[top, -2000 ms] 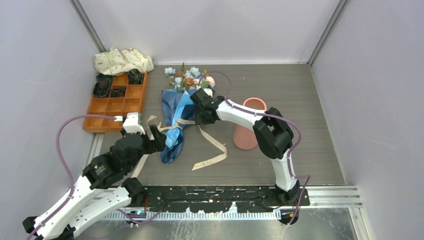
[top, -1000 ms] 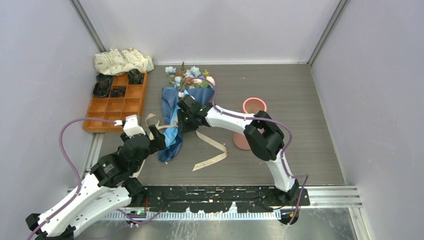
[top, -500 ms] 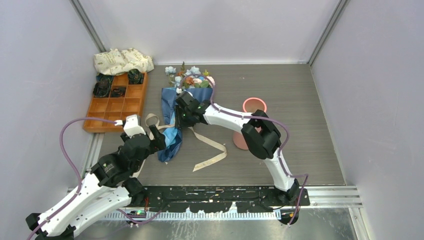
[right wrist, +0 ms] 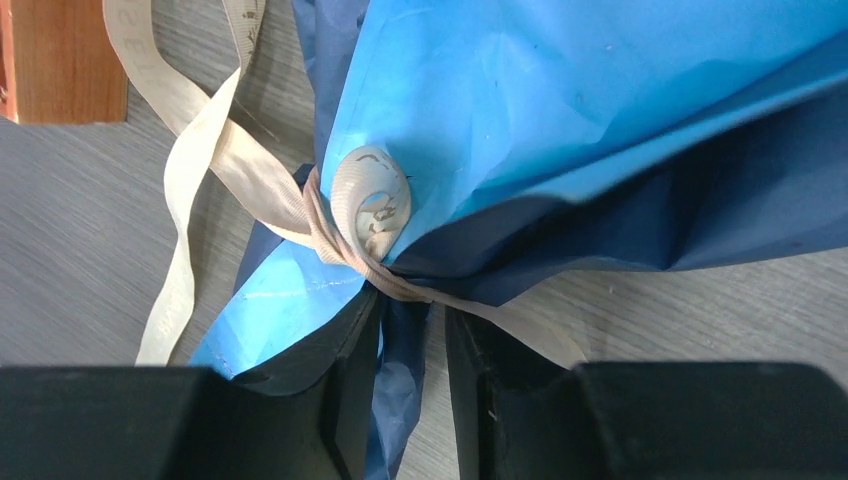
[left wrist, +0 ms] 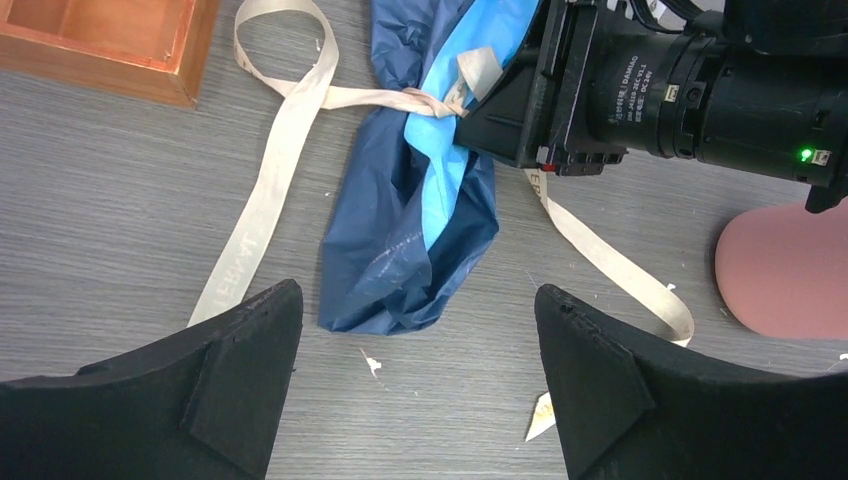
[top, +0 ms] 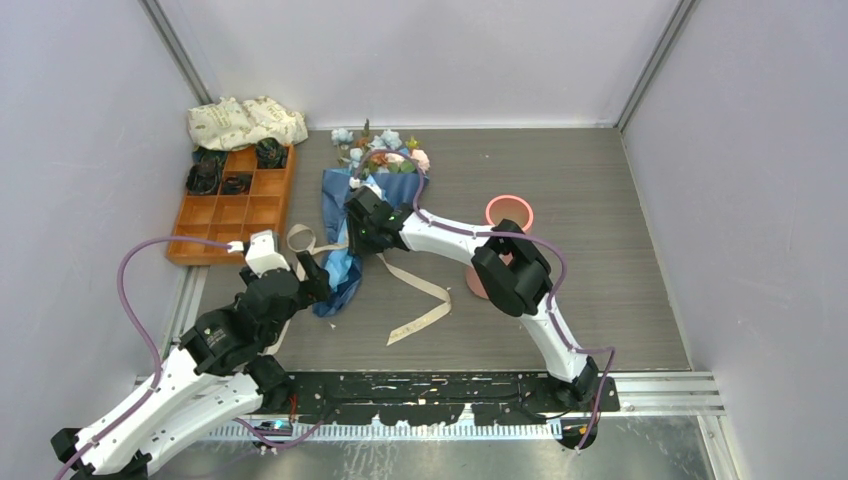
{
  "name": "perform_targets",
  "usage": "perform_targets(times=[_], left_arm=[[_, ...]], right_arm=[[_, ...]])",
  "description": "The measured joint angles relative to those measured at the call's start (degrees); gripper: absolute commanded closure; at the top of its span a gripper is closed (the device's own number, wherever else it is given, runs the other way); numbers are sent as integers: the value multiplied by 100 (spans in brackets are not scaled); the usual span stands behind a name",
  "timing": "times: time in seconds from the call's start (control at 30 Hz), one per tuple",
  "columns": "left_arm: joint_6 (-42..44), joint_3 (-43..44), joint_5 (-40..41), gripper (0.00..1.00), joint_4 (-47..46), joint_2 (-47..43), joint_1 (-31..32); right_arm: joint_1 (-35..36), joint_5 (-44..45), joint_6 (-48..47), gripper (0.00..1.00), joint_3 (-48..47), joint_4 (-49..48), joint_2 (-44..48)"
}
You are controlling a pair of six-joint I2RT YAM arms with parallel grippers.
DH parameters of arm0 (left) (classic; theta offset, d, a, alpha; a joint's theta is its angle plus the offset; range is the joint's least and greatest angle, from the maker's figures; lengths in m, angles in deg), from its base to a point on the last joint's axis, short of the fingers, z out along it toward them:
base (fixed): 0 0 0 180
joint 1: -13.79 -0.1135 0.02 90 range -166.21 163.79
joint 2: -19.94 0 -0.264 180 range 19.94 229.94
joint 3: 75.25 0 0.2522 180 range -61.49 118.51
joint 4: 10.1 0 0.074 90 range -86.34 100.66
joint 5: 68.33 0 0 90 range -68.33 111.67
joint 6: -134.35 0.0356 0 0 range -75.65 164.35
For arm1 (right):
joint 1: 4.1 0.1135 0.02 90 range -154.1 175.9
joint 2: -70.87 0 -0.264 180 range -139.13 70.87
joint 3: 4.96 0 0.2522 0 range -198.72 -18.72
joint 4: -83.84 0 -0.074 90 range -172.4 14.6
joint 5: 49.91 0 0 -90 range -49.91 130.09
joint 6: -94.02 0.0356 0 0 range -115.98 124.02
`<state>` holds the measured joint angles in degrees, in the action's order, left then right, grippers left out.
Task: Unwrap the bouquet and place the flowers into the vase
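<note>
The bouquet (top: 352, 205) lies on the table, its flowers (top: 382, 155) pointing to the back and its blue paper tail toward me. A beige ribbon (right wrist: 190, 200) is knotted round its neck (right wrist: 370, 205). My right gripper (top: 362, 228) has its jaws drawn narrow on the wrapped neck just below the knot, dark blue paper (right wrist: 405, 380) between them but not yet pinched. My left gripper (left wrist: 417, 295) stands wide open just short of the paper tail (left wrist: 400, 290), holding nothing. The pink vase (top: 510, 210) stands upright to the right, partly hidden behind the right arm.
An orange compartment tray (top: 235, 212) with dark items sits at the left, a cream patterned cloth (top: 245, 120) behind it. Loose ribbon ends (top: 420, 295) trail across the table in front of the bouquet. Grey walls close in the back and both sides.
My right gripper has slid left across the bouquet, to the ribbon knot. The paper tail has shifted slightly left. The left arm has barely moved.
</note>
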<state>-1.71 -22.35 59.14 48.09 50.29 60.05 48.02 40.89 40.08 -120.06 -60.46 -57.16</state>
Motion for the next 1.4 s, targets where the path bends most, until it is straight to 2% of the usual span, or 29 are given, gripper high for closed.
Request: perform_targets(times=[0.2,0.33,0.6,0.7,0.87,0.97,1.07,1.13,1.27,1.4], left_arm=[[-7,-4,-7,14,-2,4,0],[-7,-7,-11,14,-4,37,-4],[-4,-33,-129,14,-138,212,-4],[-4,-63,-197,15,-254,363,-4],[-7,-249,-337,22,-621,739,-42],[-13,-431,-481,31,-922,981,-140],[-35,-739,-820,41,-1412,1215,-459],[-76,-1049,-1279,45,-1838,1290,-870],[-249,-1690,-2330,46,-2793,1541,-1731],[-326,-1923,-3154,45,-3569,1956,-2004]], right_arm=[[0,175,37,67,-262,-92,-142],[-2,212,37,75,-476,-149,-356],[-2,223,24,97,-708,-140,-579],[-4,264,13,99,-699,-146,-579],[-22,387,11,99,-90,-365,-219],[-83,459,4,99,339,-352,149],[-155,516,4,99,682,-348,483],[-179,529,4,99,835,-356,627],[-221,557,4,99,1091,-378,815],[-219,555,7,99,1248,-407,846]])
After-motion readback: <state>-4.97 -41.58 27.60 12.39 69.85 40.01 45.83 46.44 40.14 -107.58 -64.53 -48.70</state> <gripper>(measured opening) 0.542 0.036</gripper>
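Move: The ribbon at the bouquet's knot lies about 2 cm ahead and 2 cm left of the right fingers, 1 cm lower; the flower heads are some 28 cm ahead and 4 cm right. The left hand faces the wrapper's lower end, about 4 cm ahead, 4 cm right and 14 cm below. From the left hand, the knot is roughly 13 cm ahead and 6 cm right, and the loose ribbon loop 16 cm ahead and 6 cm left. Nudging forward and left by 2 to 3 cm each, the right hand shuts its fingers on the ribbon at the knot, then draws it about 7 cm right and slightly back. The left hand drops some 12 cm towards the wrapper's lower end, drifting forward and right, half closing while its wrist tips down and rolls left side down. ##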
